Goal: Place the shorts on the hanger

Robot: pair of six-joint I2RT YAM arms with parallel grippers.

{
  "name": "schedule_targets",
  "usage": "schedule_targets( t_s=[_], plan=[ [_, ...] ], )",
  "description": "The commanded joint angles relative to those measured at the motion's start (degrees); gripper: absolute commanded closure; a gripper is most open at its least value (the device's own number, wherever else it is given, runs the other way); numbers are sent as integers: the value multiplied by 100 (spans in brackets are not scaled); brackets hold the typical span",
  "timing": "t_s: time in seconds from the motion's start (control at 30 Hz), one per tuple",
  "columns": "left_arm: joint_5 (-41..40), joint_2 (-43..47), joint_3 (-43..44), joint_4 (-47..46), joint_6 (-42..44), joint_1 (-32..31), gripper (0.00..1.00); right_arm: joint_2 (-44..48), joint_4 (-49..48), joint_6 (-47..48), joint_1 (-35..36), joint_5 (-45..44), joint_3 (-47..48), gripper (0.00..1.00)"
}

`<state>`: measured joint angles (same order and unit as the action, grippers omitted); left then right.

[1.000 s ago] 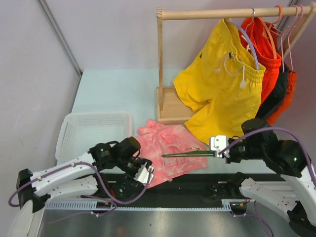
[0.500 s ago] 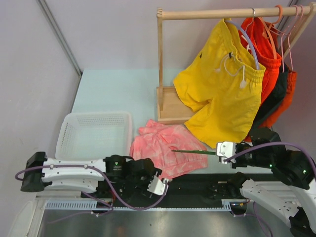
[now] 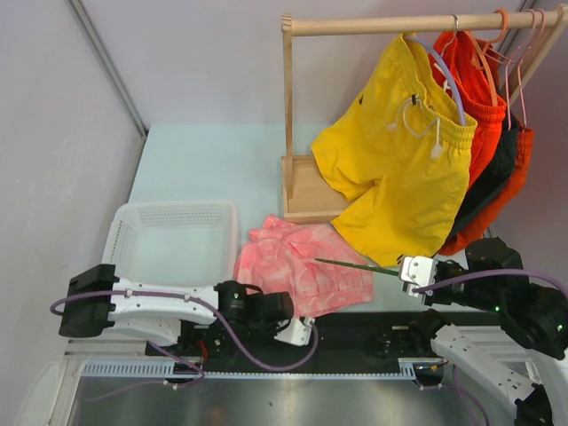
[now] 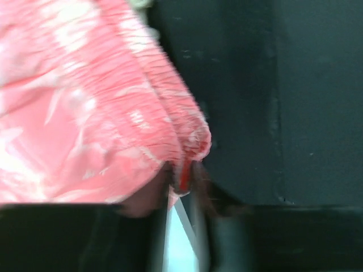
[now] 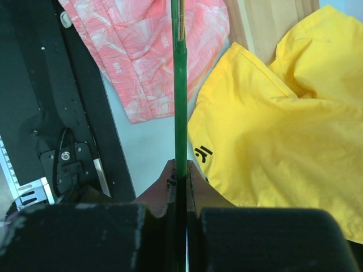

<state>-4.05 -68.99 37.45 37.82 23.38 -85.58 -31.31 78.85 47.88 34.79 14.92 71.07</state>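
The pink mottled shorts point(image 3: 302, 266) lie flat on the table in front of the rack. My left gripper point(image 3: 297, 330) is at their near edge. In the left wrist view its fingers point(image 4: 181, 175) are closing on the gathered waistband edge of the shorts point(image 4: 85, 113). My right gripper point(image 3: 410, 269) is shut on one end of the thin green hanger point(image 3: 355, 265), which pokes left over the shorts' right edge. The right wrist view shows the green hanger point(image 5: 180, 85) running straight out from the closed jaws point(image 5: 181, 170) above the shorts point(image 5: 147, 51).
A white mesh basket point(image 3: 169, 240) sits at the left. The wooden rack point(image 3: 399, 22) at the back carries yellow shorts point(image 3: 399, 151) and orange-red shorts point(image 3: 484, 98) that hang low near my right arm. A black base strip point(image 3: 355, 337) runs along the near edge.
My left arm moved down and its jaws are closing onto the waistband corner. My right gripper drew the hanger a little right.
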Motion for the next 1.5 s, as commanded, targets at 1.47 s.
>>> schedule_targets(
  t_s=[1.47],
  plan=[
    [2040, -334, 3207, 1236, 1134, 4612, 100, -947, -860, -1236, -24, -137, -383, 100]
  ],
)
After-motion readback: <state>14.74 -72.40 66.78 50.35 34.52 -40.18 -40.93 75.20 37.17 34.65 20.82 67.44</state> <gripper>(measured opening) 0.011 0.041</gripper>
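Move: The pink shorts lie flat with the waistband along the near table edge, and its left corner is right between the left fingers. From there the shorts' middle is about 15 cm ahead and 9 cm right, and the empty white bin some 22 cm ahead and 24 cm left. The free end of the green hanger hovers roughly 11 cm ahead, 10 cm right and 19 cm up. From the right hand, gripping the hanger, that corner is about 29 cm left, 4 cm back and 24 cm down. The waistband's left corner is pinched as the left fingers finish shutting, then carried about 17 cm forward and 14 cm up, quickly first and easing off, the hand turning some 25 degrees counter-clockwise. The right hand keeps its grip on the hanger, swings it around 5 cm left while tilting, then sinks about 3 cm and eases back right, with the hanger's free end over the shorts. ##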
